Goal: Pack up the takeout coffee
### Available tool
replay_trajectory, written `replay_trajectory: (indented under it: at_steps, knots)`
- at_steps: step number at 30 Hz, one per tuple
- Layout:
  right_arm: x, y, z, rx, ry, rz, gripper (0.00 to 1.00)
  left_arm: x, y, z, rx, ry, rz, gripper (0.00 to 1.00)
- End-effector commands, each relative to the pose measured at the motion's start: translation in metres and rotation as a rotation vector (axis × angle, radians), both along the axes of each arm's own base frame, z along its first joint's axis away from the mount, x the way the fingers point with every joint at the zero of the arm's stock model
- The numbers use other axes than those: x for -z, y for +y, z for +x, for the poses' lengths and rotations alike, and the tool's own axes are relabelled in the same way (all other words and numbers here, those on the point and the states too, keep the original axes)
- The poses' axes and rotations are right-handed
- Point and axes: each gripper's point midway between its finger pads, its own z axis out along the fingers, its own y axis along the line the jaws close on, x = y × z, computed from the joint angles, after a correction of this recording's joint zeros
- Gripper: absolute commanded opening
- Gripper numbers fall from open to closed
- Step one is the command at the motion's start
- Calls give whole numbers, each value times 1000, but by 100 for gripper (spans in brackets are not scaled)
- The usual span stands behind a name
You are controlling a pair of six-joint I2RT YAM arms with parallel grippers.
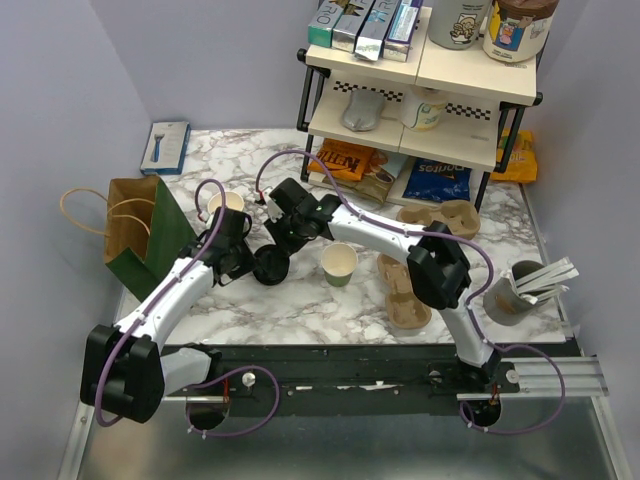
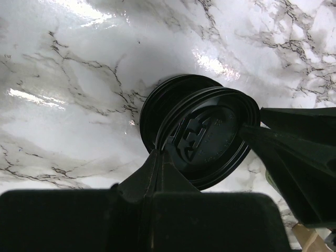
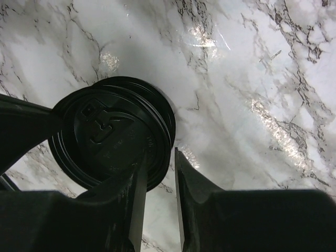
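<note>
The dark-green takeout coffee cup [image 1: 340, 266] stands open and upright in the middle of the marble table. Just left of it is a small stack of black lids [image 1: 272, 266]. My left gripper [image 2: 157, 153] is shut on the near rim of the top lid [image 2: 210, 142]. That lid is tilted up off the lid below [image 2: 157, 105]. My right gripper [image 3: 160, 153] comes in from the opposite side with its jaws a narrow gap apart. They straddle the rim of the lids [image 3: 105, 136], one finger over them and one outside. In the top view the two grippers, left [image 1: 255, 260] and right [image 1: 283, 245], meet over the stack.
A brown and green paper bag [image 1: 140, 235] lies at the left. A second cup [image 1: 228, 203] stands behind my left arm. Pulp cup carriers [image 1: 405, 290] lie right of the green cup, and a grey cup with white sticks [image 1: 515, 292] stands far right. A snack shelf [image 1: 420, 95] is at the back.
</note>
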Motion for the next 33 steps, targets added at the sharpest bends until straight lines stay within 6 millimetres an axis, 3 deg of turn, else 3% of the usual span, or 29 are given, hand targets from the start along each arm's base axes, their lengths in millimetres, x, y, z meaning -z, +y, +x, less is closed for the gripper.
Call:
replay_trajectory:
  at_steps: [1, 4, 8, 15, 19, 21, 28, 33]
  knots:
    - [9, 5, -1, 5, 1, -27, 26, -5, 2, 0, 4, -24, -6, 0]
    - [8, 7, -4, -22, 6, -18, 1, -4, 3, 0, -1, -21, -5, 0]
    - [4, 13, -13, -59, 29, 25, 1, -1, 6, -1, -13, 1, 4, 0]
    - [-1, 9, -11, -23, 28, 15, 1, -1, 3, -2, -11, 3, -18, 19]
    - [-2, 5, -11, -1, 39, -4, 1, -5, 2, -1, -9, -10, -25, 40]
    - [0, 3, -13, 2, 50, -12, 1, -6, 4, -3, -18, -10, -19, 56]
    - [7, -7, -10, 55, 56, -63, 1, -11, -2, -7, -17, -34, -83, 58]
    - [4, -5, -10, 81, 73, -49, 1, -9, -11, -7, -11, -38, -140, 49]
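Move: The upper black lid, its near-left rim still pinched by the left hand, has its middle about 3 cm back and 3 cm left of the right hand, and 4 cm right, 1 cm ahead of the left. The lower lid lies some 4 cm left, 1 cm back and 3 cm below the right hand; the single cup is 14 cm right, 3 cm back; the cup stack is 13 cm left, 10 cm ahead. Right hand pinches the upper lid's rim; left releases, rising 1 cm; right eases 1.5 cm back and down. ##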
